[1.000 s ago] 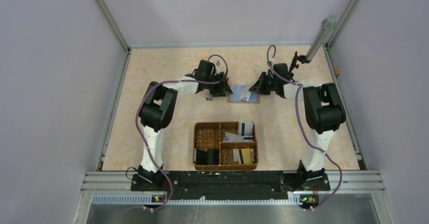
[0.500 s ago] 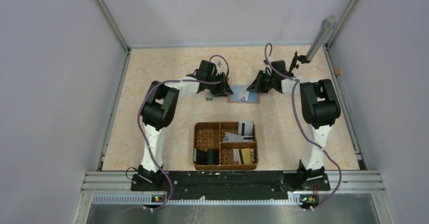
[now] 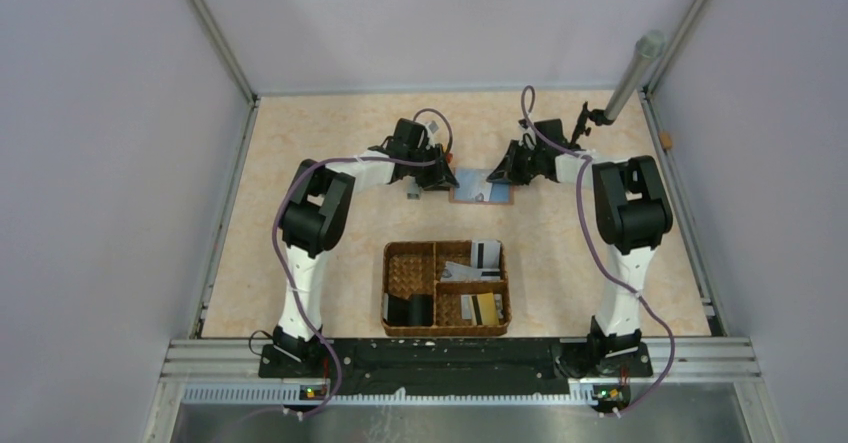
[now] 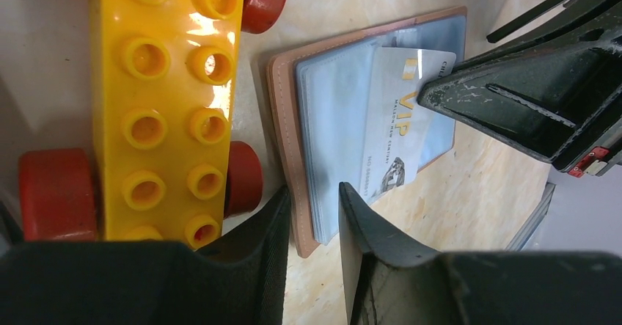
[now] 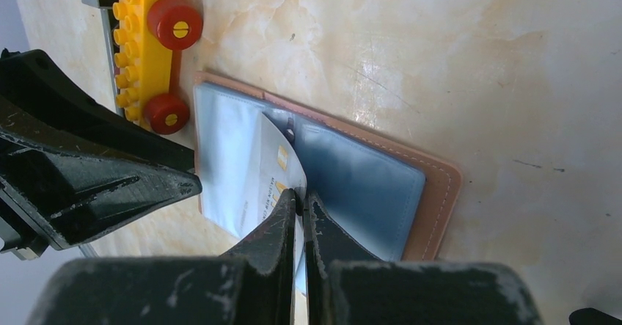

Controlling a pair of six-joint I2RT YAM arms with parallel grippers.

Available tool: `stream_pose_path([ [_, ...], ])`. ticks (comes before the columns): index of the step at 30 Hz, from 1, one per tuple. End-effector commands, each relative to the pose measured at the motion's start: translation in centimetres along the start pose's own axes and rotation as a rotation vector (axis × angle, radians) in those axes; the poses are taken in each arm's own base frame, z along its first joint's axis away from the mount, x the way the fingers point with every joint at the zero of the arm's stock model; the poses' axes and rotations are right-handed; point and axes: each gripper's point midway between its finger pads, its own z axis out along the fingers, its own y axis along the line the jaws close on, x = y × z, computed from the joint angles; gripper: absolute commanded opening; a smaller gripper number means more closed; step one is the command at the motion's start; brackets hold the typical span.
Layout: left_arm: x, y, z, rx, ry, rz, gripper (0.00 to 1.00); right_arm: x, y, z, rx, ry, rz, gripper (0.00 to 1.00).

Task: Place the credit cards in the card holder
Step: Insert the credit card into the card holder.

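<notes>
The card holder (image 3: 481, 189) lies open on the table, brown cover down and light blue sleeves up (image 4: 337, 112) (image 5: 367, 182). A white credit card (image 4: 400, 119) (image 5: 270, 169) marked VIP stands partly in a sleeve, and my right gripper (image 5: 301, 193) (image 3: 505, 171) is shut on its edge. My left gripper (image 4: 314, 196) (image 3: 443, 178) is at the holder's left edge. Its jaws are narrowly open, one finger outside the brown rim and one over the sleeves. More credit cards lie in the basket: white with black stripe (image 3: 486, 253), grey (image 3: 463, 271) and gold (image 3: 487, 309).
A yellow toy car with red wheels (image 4: 165, 97) (image 5: 143, 31) sits right beside the holder's left edge. The woven basket (image 3: 410, 263) is nearer the arm bases and holds a black blocky object (image 3: 410, 310). A grey pole (image 3: 632, 71) leans at the back right corner.
My left gripper's jaws have narrowed around the holder's left edge. My right gripper, still shut on the white card, has shifted slightly left towards the holder.
</notes>
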Motion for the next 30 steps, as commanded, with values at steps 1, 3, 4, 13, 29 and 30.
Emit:
stream_pose_path([
  [1,-0.9,-0.2,0.7,0.001,-0.027,0.032,0.31,1.3,-1.4,-0.2,0.089,0.05,-0.029,0.0],
  [3,-1.0,-0.2,0.6,0.0,-0.028,0.035,0.31,1.1,-1.5,-0.2,0.093,0.055,-0.035,0.0],
  [4,-0.9,-0.2,0.6,-0.001,-0.028,0.035,0.31,1.0,-1.4,-0.1,0.091,0.056,-0.038,0.0],
  [13,-0.9,-0.5,0.7,0.021,-0.023,0.049,0.3,2.0,-0.4,2.1,0.057,0.12,-0.064,0.0],
  [29,-0.9,-0.5,0.2,0.003,-0.041,0.041,0.29,0.1,2.4,1.6,0.067,0.019,-0.111,0.27],
  [30,-1.0,-0.6,0.2,0.004,-0.043,0.039,0.29,-0.1,2.5,1.3,0.074,0.011,-0.118,0.3],
])
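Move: From the right hand, which pinches the card's right edge, the left page's pocket lies about 4 cm to the left, 1 cm back and 1 cm lower. The card's middle is 2 cm left and 2 cm back, 1 cm lower; the yellow brick stands roughly 10 cm left and 2 cm ahead, near hand height. From the left hand, at the holder's left edge, the pocket is 3 cm right, 1 cm ahead, 1 cm down. The right hand slides the pinched card about 3.5 cm left into the left page's pocket, then opens its fingers. ##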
